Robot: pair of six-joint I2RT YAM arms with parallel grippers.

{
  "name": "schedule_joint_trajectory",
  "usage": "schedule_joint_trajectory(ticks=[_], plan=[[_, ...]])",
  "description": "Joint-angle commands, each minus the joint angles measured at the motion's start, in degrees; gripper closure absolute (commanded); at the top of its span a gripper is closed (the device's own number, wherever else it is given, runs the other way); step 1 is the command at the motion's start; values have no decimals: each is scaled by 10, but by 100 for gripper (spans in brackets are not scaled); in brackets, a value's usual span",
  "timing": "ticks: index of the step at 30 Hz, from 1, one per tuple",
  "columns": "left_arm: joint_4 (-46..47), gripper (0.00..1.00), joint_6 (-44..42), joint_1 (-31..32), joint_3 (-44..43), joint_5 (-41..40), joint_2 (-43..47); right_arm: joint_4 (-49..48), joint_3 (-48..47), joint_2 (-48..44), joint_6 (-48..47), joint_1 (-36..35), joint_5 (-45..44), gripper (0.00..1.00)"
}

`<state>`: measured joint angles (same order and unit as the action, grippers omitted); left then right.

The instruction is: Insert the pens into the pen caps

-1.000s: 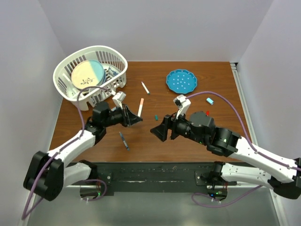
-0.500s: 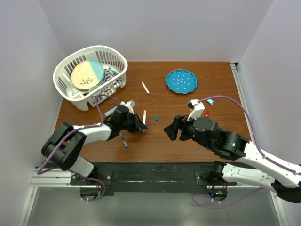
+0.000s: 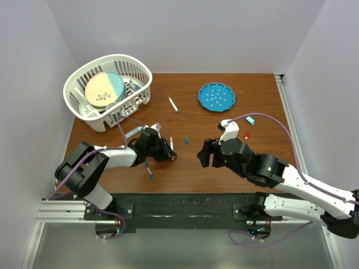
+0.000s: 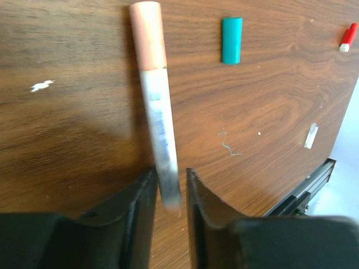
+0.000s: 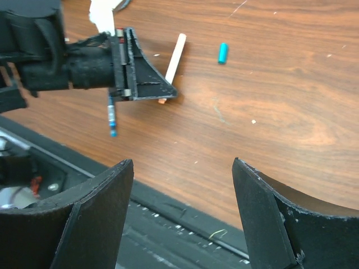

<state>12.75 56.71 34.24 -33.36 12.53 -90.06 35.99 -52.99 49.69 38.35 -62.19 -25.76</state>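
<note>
A white pen (image 3: pixel 171 143) with a salmon pink end lies flat on the table. In the left wrist view this pen (image 4: pixel 157 106) runs away from me, and my left gripper (image 4: pixel 171 171) straddles its near white end with the jaws slightly apart and a gap on the right. My right gripper (image 3: pixel 203 154) hovers wide open and holds nothing (image 5: pixel 182 162). A green cap (image 3: pixel 185 138) lies between the two grippers. Farther right lie a red cap (image 3: pixel 247 135) and a light blue cap (image 3: pixel 251 120). A dark blue pen (image 3: pixel 148 168) rests below my left gripper (image 3: pixel 168 153).
A white basket (image 3: pixel 143 75) holding a plate stands at the back left, and a light blue pen (image 3: pixel 133 133) lies in front of it. A white pen (image 3: pixel 174 105) and a blue dotted plate (image 3: pixel 216 96) lie at the back. The black rail (image 3: pixel 185 210) runs along the near edge.
My left gripper has come down and forward with the salmon-ended pen, which now lies on the table, and its jaws have parted a little. My right gripper has drawn back to the right.
</note>
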Motion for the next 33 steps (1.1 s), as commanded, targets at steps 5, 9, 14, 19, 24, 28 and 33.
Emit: schedule_joint_trajectory(ticks=[5,9,14,19,24,28,33], plan=[[-71,55,-23,6,-17,-45,52,-110,-23,76,-93,43,-40,26],[-126,52,-61,6,-6,-79,123,-175,-59,153,-121,145,74,28],[-179,34,-156,5,23,-117,289,-204,-156,311,-195,192,113,30],[-239,0,-241,4,1,-111,391,-205,-281,481,-230,213,110,37],[-238,0,-265,5,-4,-81,444,-199,-408,611,-237,240,126,41],[-285,0,-266,4,-27,-83,458,-211,-476,698,-245,248,133,46],[-325,0,-299,4,-52,-123,498,-203,-582,804,-244,260,135,50]])
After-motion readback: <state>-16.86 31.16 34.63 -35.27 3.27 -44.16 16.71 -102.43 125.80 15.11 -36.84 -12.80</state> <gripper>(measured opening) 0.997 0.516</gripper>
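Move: Left hand is at the near end of the pink-capped pen, whose middle lies about 4 cm ahead, level with it sideways. The teal cap is some 8 cm ahead and 5 cm right, the blue pen 5 cm back and 10 cm left. From the high right hand, the white teal-ended pen lies about 34 cm ahead, 12 cm left and 22 cm down; the blue plate is 4 cm farther out and 18 cm right of that pen, the teal cap 16 cm ahead and 8 cm left of the hand. The left fingers spread wide from around the pink-capped pen's near end, and the hand backs off it, some 15 cm up and 7 cm left, tipping its fingers up about 30 degrees. Meanwhile the empty right hand sweeps about 31 cm forward, going left and, mostly late, down as well, towards the white teal-ended pen, rolling its left side down and partly narrowing its fingers without touching that pen. ##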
